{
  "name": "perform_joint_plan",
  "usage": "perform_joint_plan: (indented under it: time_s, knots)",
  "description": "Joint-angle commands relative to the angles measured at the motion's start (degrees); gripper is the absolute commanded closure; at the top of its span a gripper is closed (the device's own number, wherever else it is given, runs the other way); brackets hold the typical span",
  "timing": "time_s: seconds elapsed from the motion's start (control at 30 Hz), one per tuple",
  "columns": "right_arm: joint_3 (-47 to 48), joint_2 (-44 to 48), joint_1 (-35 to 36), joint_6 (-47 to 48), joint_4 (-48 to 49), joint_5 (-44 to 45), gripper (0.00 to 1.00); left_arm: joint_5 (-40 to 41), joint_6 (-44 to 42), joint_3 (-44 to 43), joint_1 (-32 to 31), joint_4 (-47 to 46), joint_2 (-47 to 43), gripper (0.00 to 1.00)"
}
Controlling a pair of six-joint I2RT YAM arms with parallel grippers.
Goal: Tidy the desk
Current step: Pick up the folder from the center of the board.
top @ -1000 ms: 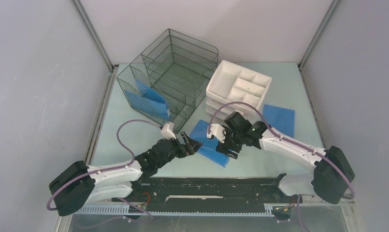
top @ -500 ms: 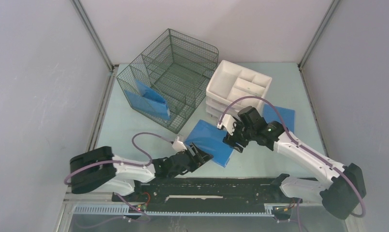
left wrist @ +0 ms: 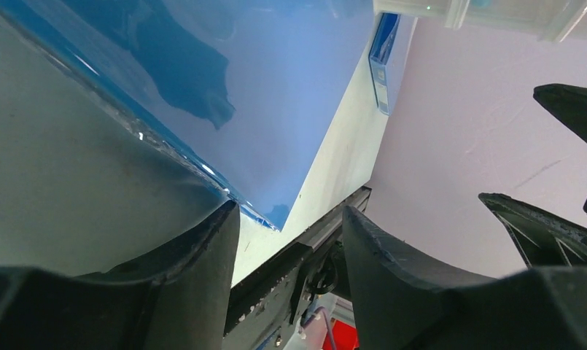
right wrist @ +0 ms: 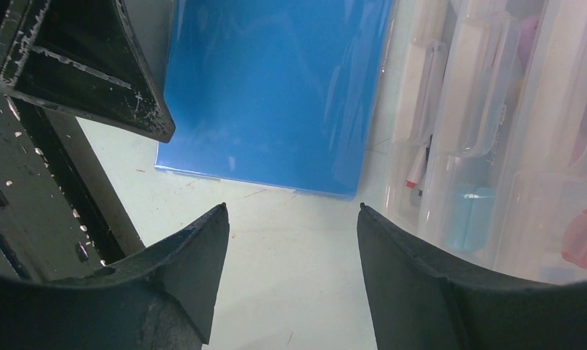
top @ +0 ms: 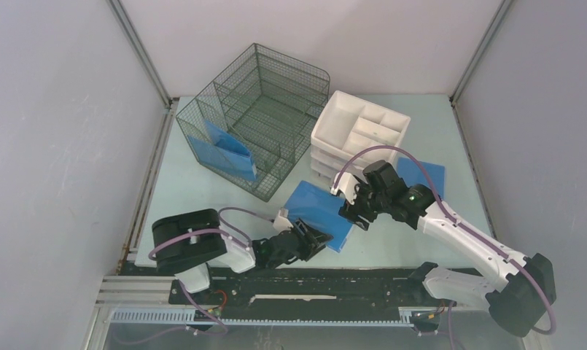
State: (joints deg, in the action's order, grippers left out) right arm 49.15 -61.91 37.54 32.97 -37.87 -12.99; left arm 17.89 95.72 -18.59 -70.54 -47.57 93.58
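The desk (top: 195,197) is a pale mint-green tabletop. A blue folder (top: 321,208) lies flat on it in front of the white drawer unit (top: 359,131). My left gripper (top: 318,239) sits low by the front rail at the folder's near corner. In the left wrist view the left gripper (left wrist: 290,209) has its jaws apart. The folder (left wrist: 275,87) has its corner beside the left finger (left wrist: 195,270), and nothing is pinched. My right gripper (top: 351,213) hovers open at the folder's right edge. In the right wrist view the right gripper (right wrist: 292,207) has bare desk between its fingers and the folder (right wrist: 275,95) just ahead.
A dark wire-mesh organizer (top: 257,117) stands at the back left with a blue folder (top: 224,142) inside. Another blue folder (top: 421,175) lies right of the drawer unit. The black front rail (top: 312,281) runs along the near edge. Grey walls close in both sides.
The left arm has dropped low toward the front rail and reached to the folder's near corner, its jaws narrowing. The right gripper has shifted right and back to the folder's right edge.
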Motion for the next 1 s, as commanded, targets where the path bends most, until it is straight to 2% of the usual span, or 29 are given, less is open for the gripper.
perform_joint_plan:
  time_s: [0.0,0.23,0.5,0.57,0.63,0.67,0.97]
  knots:
    - [0.5,1.4,-0.1,0.9,0.3,-0.5,0.27,-0.2,3.2,-1.3,-0.4,-7.4,3.5,0.45]
    - [0.5,1.2,0.0,1.0,0.3,-0.6,0.27,-0.1,6.1,0.0,-0.3,-16.8,10.0,0.48]
    - [0.5,1.0,0.2,1.1,0.1,-0.6,0.27,1.1,6.7,1.5,0.7,-32.5,18.0,0.65]
    - [0.5,0.9,0.2,1.1,0.1,-0.7,0.27,0.7,6.9,1.5,0.9,-33.1,19.2,0.76]
    - [0.5,0.9,0.3,1.2,0.0,-0.9,0.27,0.4,6.6,1.9,1.0,-33.8,19.5,0.94]
    - [0.5,1.0,0.3,1.1,-0.1,-1.3,0.27,0.2,6.0,2.1,1.1,-34.2,19.1,0.99]
    - [1.2,5.8,-1.3,1.2,-1.1,-7.4,0.24,1.1,2.2,9.7,-0.2,-33.2,6.6,1.00]
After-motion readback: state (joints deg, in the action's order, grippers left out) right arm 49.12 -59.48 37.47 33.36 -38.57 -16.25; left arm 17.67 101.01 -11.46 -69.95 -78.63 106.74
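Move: The blue folder lies flat under and beyond the left hand, its middle about 7 cm ahead, 3 cm to the left and 3 cm below, its near corner just off the open fingertips. The white drawer unit's middle stands some 28 cm ahead and 7 cm to the hand's right; the wire rack's is roughly 32 cm ahead and 21 cm to its left. From the right hand, the folder's middle lies about 12 cm to the left, level with it fore and aft, and 12 cm below. The left hand eases right and down by about 1.5 cm each and slightly forward onto the folder's near corner, rolling some 10 degrees so that its fingers level out, while they close from just over half open until they pinch the folder's edge between their tips. With the fingers shut, the hand turns back up and to its left, about 2 cm each way, drawing the pinched corner along. ##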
